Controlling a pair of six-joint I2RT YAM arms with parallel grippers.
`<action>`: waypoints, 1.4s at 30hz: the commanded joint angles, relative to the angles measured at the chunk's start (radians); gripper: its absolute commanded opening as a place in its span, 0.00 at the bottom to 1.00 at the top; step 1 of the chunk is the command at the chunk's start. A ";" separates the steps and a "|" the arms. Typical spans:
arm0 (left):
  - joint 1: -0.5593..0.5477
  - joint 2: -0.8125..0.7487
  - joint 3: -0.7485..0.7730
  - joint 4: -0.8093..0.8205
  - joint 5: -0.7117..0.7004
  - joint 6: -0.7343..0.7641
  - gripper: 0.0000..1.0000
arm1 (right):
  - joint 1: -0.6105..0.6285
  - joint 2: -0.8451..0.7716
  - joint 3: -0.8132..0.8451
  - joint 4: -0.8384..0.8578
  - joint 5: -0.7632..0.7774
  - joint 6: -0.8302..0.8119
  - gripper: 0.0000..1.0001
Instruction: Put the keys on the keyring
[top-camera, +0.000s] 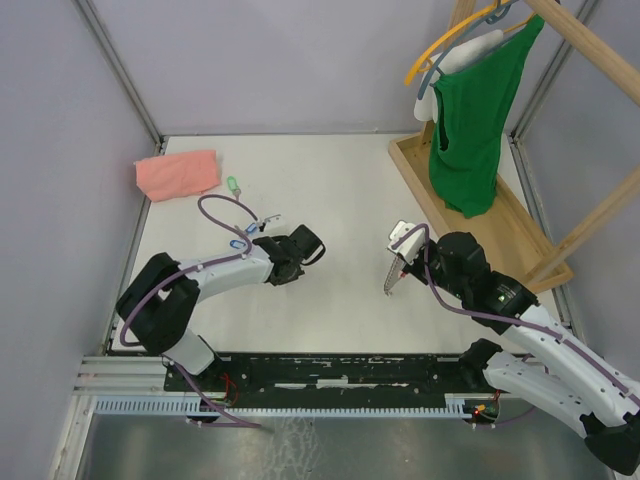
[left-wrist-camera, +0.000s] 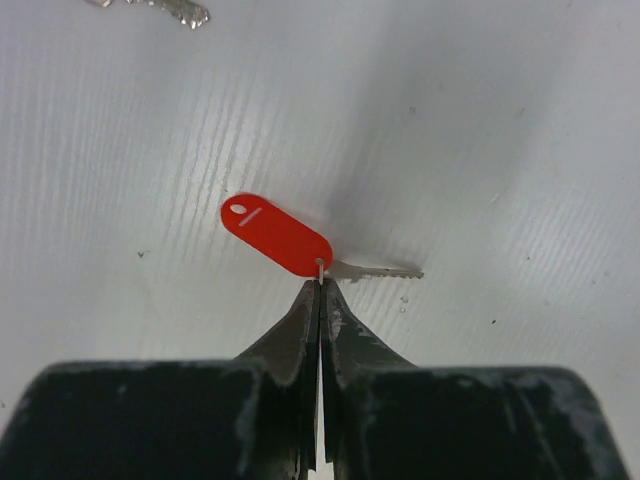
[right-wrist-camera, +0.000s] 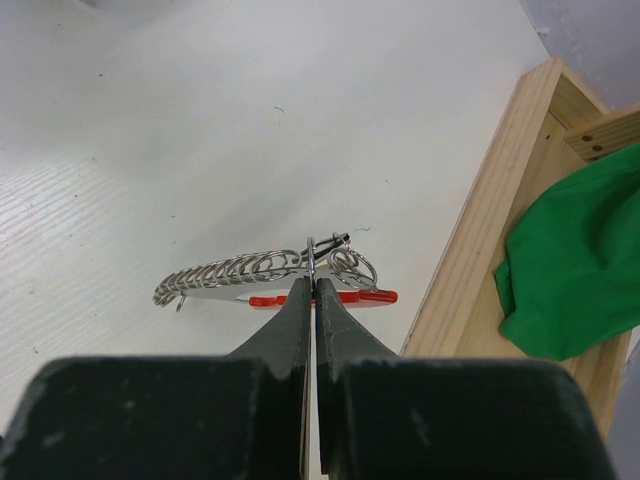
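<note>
In the left wrist view a silver key with a red tag (left-wrist-camera: 277, 235) lies on the white table, its blade (left-wrist-camera: 375, 270) pointing right. My left gripper (left-wrist-camera: 320, 283) is shut on the thin wire ring joining tag and key. From above, the left gripper (top-camera: 283, 268) hides that key. Two blue-tagged keys (top-camera: 268, 221) (top-camera: 238, 243) lie just behind it, and a green-tagged key (top-camera: 233, 185) sits farther back. My right gripper (right-wrist-camera: 312, 283) is shut on the keyring (right-wrist-camera: 235, 272), a grey strip with a row of loops and a red band (right-wrist-camera: 345, 297), held above the table (top-camera: 392, 275).
A pink folded cloth (top-camera: 178, 174) lies at the back left. A wooden rack base (top-camera: 470, 205) runs along the right side, with a green garment (top-camera: 472, 115) hanging over it. The rack's wooden edge (right-wrist-camera: 480, 260) is close to the right of the keyring.
</note>
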 joint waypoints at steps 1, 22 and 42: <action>0.000 0.040 0.024 0.024 0.019 -0.129 0.03 | 0.008 -0.026 0.011 0.060 -0.005 0.013 0.01; 0.161 -0.075 -0.014 0.232 0.210 0.379 0.49 | 0.018 -0.033 0.009 0.057 -0.004 0.012 0.01; 0.176 -0.042 -0.137 0.338 0.488 0.341 0.48 | 0.026 -0.038 0.005 0.057 -0.009 0.015 0.01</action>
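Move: The red-tagged key is already in my left fingertips, pinched by its small ring, its middle about 1 cm ahead and 1 cm lower, with bare table about 3 cm beneath my fingers. Two blue-tagged keys lie roughly 11 cm left and 9 cm ahead. The keyring hanging in my right hand is some 22 cm right, 2 cm ahead and 10 cm higher. From my right hand, the red-tagged key is about 23 cm left, 4 cm back and 17 cm down. I lower my left hand a centimetre to the table and spread its fingers to about half, letting go of the red-tagged key. I lift clear and reach some 5 cm forward, then bring the open fingers back and down to the tag's near end, turning the hand clockwise by about 15 degrees. My right hand stays put, keeping its hold on the keyring. ##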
